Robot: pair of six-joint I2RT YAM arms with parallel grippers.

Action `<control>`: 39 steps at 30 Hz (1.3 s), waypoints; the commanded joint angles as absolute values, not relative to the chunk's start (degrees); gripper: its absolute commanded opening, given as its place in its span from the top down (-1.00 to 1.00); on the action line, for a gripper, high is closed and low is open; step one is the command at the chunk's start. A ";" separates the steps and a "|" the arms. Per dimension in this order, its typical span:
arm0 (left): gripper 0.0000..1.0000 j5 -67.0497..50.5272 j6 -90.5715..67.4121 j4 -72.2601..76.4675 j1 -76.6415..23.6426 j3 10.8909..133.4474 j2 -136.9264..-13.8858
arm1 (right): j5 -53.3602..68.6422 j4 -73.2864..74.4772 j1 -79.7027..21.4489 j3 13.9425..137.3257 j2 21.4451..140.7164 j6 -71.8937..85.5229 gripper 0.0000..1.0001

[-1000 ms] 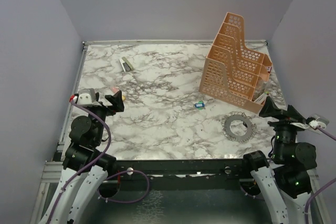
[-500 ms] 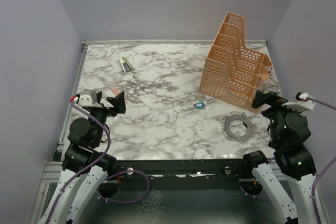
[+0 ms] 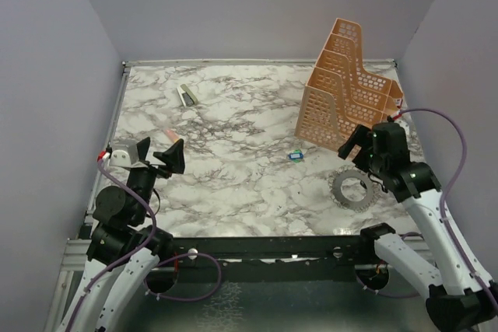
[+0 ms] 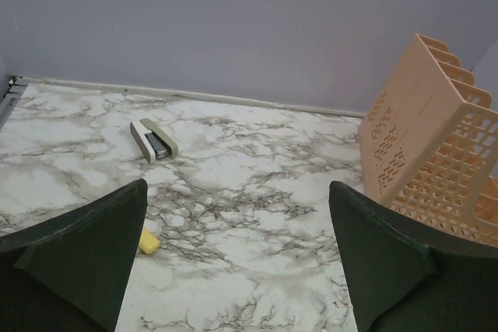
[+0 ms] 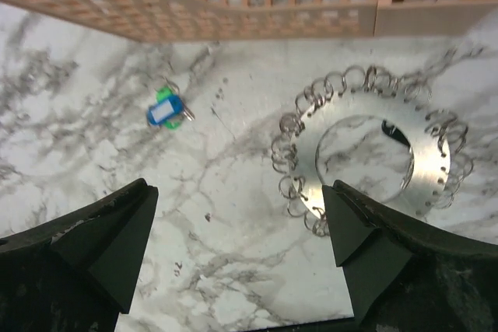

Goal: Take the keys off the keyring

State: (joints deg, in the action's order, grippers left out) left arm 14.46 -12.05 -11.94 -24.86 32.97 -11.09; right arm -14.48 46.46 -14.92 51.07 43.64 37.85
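The keyring (image 3: 352, 187) lies flat on the marble near the front right. In the right wrist view it is a silvery ring plate (image 5: 426, 178) with a wide hole. The keys (image 5: 291, 167), small silvery loop-like pieces, fringe its rim. My right gripper (image 3: 356, 145) hangs just above and behind the keyring, pointing down. Seen from its own wrist, the right gripper (image 5: 239, 192) is open over bare marble, and the keyring's near edge runs under the right finger. My left gripper (image 3: 159, 153) is open at the front left, far from the keyring; the left wrist view shows the left gripper (image 4: 237, 186) with nothing between its fingers.
A blue-green tag (image 3: 295, 155) lies left of the keyring, small in the right wrist view as the tag (image 5: 167, 109). An orange file rack (image 3: 350, 91) stands close behind the right gripper. A stapler (image 3: 185, 95) lies at the back left, and a yellow piece (image 4: 149, 242) sits by the left finger.
The right arm has swung in from the table's right edge and tipped down over the keyring. The left gripper has risen a little. Both stay open.
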 commanded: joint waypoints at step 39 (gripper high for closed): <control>-0.98 18.62 -11.43 -13.36 -27.82 32.23 -6.31 | 0.99 34.73 -25.52 31.97 74.99 45.44 -0.08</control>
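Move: The keyring, the flat silver ring hung with small wire loops, lies almost straight below the right hand: its middle is about 19 cm down, 2 cm to the right and 1 cm back. The blue key tag is some 10 cm to that hand's left and 6 cm ahead, at the same depth; the orange rack's middle stands about 15 cm ahead, 1 cm right and 9 cm below. From the left hand the keyring lies roughly 38 cm right, 2 cm ahead and 30 cm below. The right hand plunges about 19 cm towards the keyring's left rim, drifting a little back and left, while its wrist tips some 35 degrees so the fingers point steeply down. Near the table the fingers close from wide open to roughly half, coming astride the left rim and its wire loops, one finger outside and the other by the central hole, and the hand then slides about 2 cm left, turning slightly counter-clockwise and drawing the rim along. ##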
